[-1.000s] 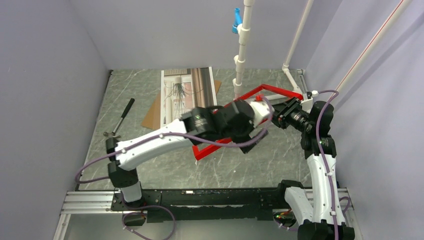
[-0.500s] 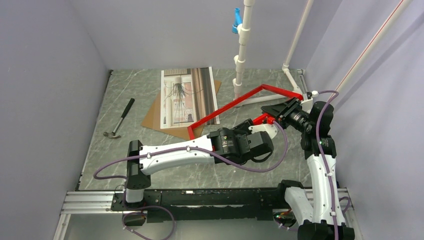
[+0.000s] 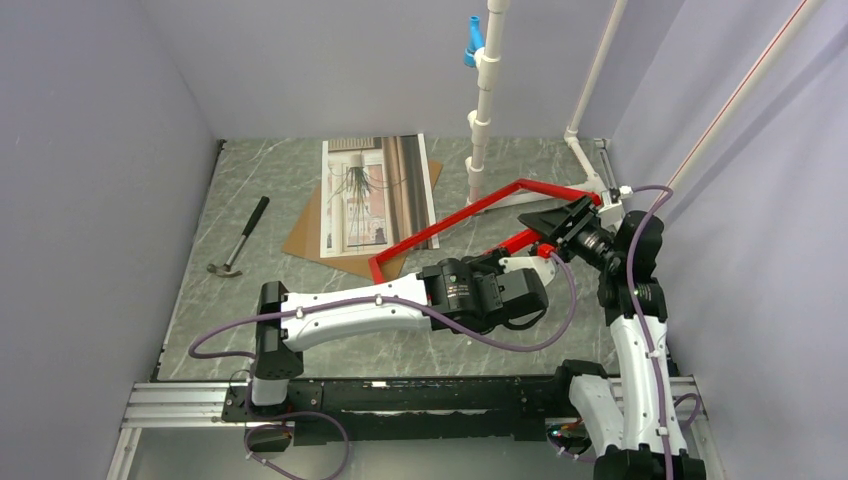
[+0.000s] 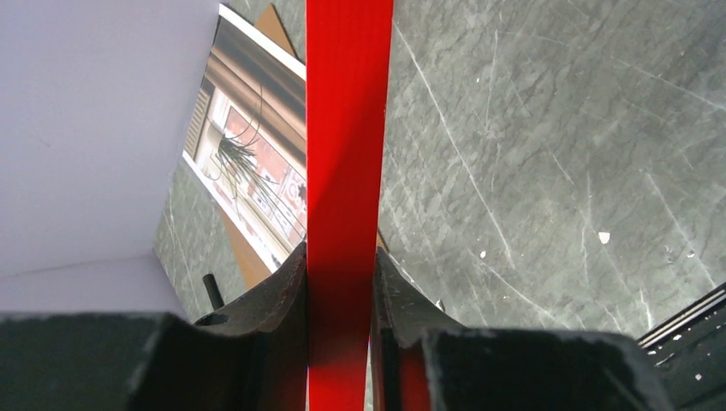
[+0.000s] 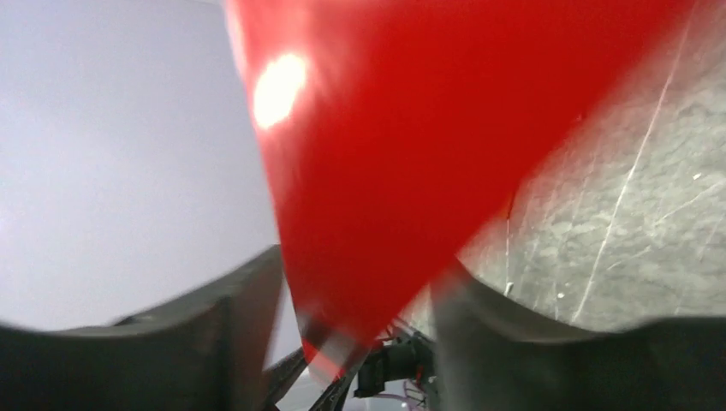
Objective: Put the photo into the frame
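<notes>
The red frame [image 3: 450, 222] is held tilted above the table between both arms. My left gripper [image 3: 532, 262] is shut on its near edge. In the left wrist view the red bar [image 4: 347, 154] runs straight up between the closed jaws of that gripper [image 4: 341, 261]. My right gripper [image 3: 556, 222] grips the frame's right end. In the right wrist view the red surface [image 5: 411, 137] fills the picture and narrows between the blurred fingers of that gripper [image 5: 355, 295]. The photo [image 3: 375, 192] lies face up at the back of the table, and also shows in the left wrist view [image 4: 248, 163].
The photo rests on a brown backing board [image 3: 308, 236]. A hammer [image 3: 238, 238] lies at the left. White pipes [image 3: 482, 110] stand at the back right, one running along the table [image 3: 520, 200] under the frame. Walls close in on both sides.
My left arm has swung from over the frame's middle down to its near edge. The frame has shifted slightly left and its left corner has come lower. The right gripper moved a little left.
</notes>
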Motion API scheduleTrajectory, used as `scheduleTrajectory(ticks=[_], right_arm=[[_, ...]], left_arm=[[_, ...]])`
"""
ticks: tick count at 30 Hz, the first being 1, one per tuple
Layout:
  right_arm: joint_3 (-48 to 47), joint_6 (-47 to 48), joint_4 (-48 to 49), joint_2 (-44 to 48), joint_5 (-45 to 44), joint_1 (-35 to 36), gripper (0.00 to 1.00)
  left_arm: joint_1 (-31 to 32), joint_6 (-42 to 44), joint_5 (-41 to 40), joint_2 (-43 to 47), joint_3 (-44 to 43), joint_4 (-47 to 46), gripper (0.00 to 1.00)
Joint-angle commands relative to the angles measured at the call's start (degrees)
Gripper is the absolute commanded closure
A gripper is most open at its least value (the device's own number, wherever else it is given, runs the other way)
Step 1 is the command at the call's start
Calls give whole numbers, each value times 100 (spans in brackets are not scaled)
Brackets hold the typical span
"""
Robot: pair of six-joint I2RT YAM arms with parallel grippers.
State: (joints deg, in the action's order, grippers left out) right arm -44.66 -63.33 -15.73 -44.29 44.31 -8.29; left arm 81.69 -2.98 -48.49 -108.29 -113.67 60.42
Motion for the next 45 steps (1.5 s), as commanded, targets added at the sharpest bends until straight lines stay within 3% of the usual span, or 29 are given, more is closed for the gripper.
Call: scheduleTrajectory(ticks=[1, 3, 5, 11, 19, 27, 37, 45], right_arm=[[97, 411, 204, 242, 208, -23, 26], [18, 563, 23, 338, 224, -19, 10], [-95, 787, -231, 428, 240, -21, 1], [-461, 1309, -885, 674, 306, -27, 0], [-936, 1887, -1479, 764, 153, -21, 0], [-869, 1857, -1210, 715, 179, -22, 0], [-684, 1986, -1083, 535, 85, -21, 0], [-413, 2042, -892, 345, 10, -23, 0]], left_arm=[[-42, -124, 183, 341, -644, -65, 100], [-49, -117, 417, 410, -816, -46, 100], [-75, -162, 743, 483, -962, 12, 100], [-473, -714, 2057, 932, -944, 186, 100], [-1418, -1421, 3795, 2407, 259, -343, 100], [-2736, -2099, 5399, 3833, 1471, -809, 100], [-3866, -3121, 6287, 5237, 3375, -1718, 100], [-5114, -4061, 7094, 5826, 5173, -3250, 100]])
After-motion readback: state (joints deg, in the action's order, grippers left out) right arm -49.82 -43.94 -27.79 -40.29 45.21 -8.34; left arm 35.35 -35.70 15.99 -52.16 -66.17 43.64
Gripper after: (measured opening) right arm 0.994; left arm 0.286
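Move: The left hand grips the middle of the frame's near side. The photo lies about 34 cm ahead of it, 20 cm left and 26 cm below; the backing board, mostly under the photo, is some 30 cm ahead and 23 cm left, equally low. The frame's middle is roughly 11 cm ahead, 3 cm left and 10 cm below. From the right hand, also on the frame, that middle is about 4 cm ahead, 13 cm left and 13 cm below. The right hand spreads its fingers wide to let the frame go, draws back about 5 cm with a slight rise and its fingertips tilting up, then eases partly forward and down again, staying clear. Keeping its grip, the left hand lifts the frame and carries it some 18 cm left, towards the photo's side of the table, rolling its left side down by about 60 degrees and tipping its fingers downward to turn the frame over, then sinks most of the way back from its rise. ##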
